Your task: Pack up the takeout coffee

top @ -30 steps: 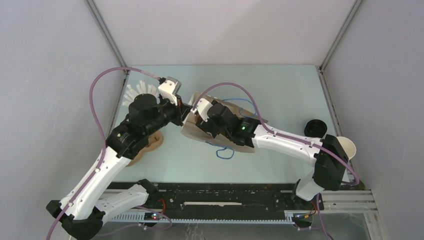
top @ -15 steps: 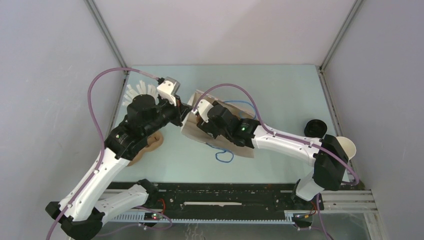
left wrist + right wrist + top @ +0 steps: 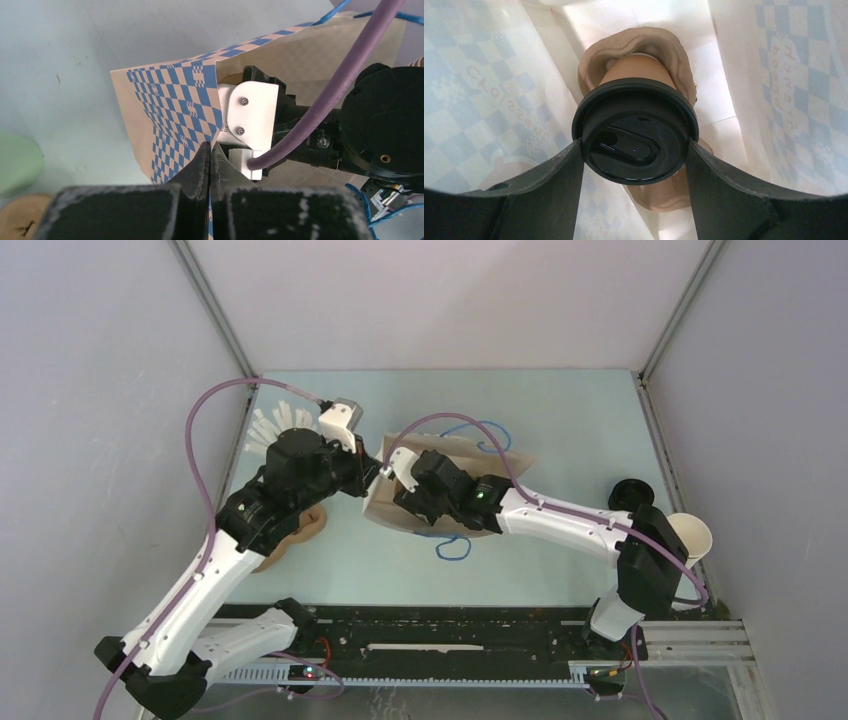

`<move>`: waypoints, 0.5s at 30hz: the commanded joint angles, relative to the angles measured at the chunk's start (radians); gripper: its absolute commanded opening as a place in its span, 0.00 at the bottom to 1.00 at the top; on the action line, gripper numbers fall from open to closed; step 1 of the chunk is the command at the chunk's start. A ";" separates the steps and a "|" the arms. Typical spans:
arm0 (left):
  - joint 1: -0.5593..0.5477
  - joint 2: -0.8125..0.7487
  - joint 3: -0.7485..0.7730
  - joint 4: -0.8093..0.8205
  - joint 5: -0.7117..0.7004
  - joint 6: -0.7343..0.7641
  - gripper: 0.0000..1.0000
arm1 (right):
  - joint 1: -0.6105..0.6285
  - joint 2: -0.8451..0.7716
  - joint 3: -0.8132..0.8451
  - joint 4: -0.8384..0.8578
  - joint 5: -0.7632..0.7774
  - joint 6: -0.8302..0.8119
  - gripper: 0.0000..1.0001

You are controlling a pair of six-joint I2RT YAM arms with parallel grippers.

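The takeout coffee (image 3: 636, 70), a tan-brown cup with a round black lid (image 3: 624, 117), sits in a brown pulp holder (image 3: 666, 47) inside the checkered paper bag (image 3: 479, 95). My right gripper (image 3: 634, 150) is inside the bag, its fingers (image 3: 559, 175) pressed on both sides of the lid. In the top view the bag (image 3: 470, 475) stands mid-table with the right wrist (image 3: 432, 480) in its mouth; the cup is hidden there. My left gripper (image 3: 210, 150) is shut on the bag's rim (image 3: 172, 107), and it also shows in the top view (image 3: 374, 472).
A loose black lid (image 3: 628, 494) and a stack of paper cups (image 3: 690, 537) stand at the right edge. A pale green cup of white sticks (image 3: 272, 427) is at the back left. Tan paper ware (image 3: 300, 528) lies under the left arm. A blue handle loop (image 3: 450, 547) lies in front of the bag.
The bag has turned and its mouth stands more upright. My right gripper has gone further into it. My left gripper has kept hold of the rim.
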 commanded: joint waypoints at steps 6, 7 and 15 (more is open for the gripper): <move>-0.005 0.028 0.099 -0.146 -0.116 -0.139 0.00 | -0.046 0.126 0.167 -0.220 -0.250 -0.062 0.12; -0.004 0.042 0.116 -0.176 -0.133 -0.143 0.00 | -0.050 0.150 0.194 -0.245 -0.268 -0.068 0.13; -0.005 0.107 0.201 -0.351 -0.250 -0.156 0.06 | -0.069 0.288 0.342 -0.374 -0.384 -0.102 0.14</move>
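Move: The leaning paper bag, carried by both hands, has its middle about 11 cm right of the left hand, 2 cm ahead and 14 cm below. From the right hand it is some 5 cm right, 4 cm ahead and 4 cm below. The lidded coffee cup is already in the right fingers, with its cup carrier 4 cm ahead, 2 cm left and 7 cm below. The straw tumbler stands roughly 18 cm left of the left hand, 14 cm ahead and 22 cm below. Both hands swing left and down about 5 cm, tipping down, the left still pinching the bag, the right gripping the cup. ##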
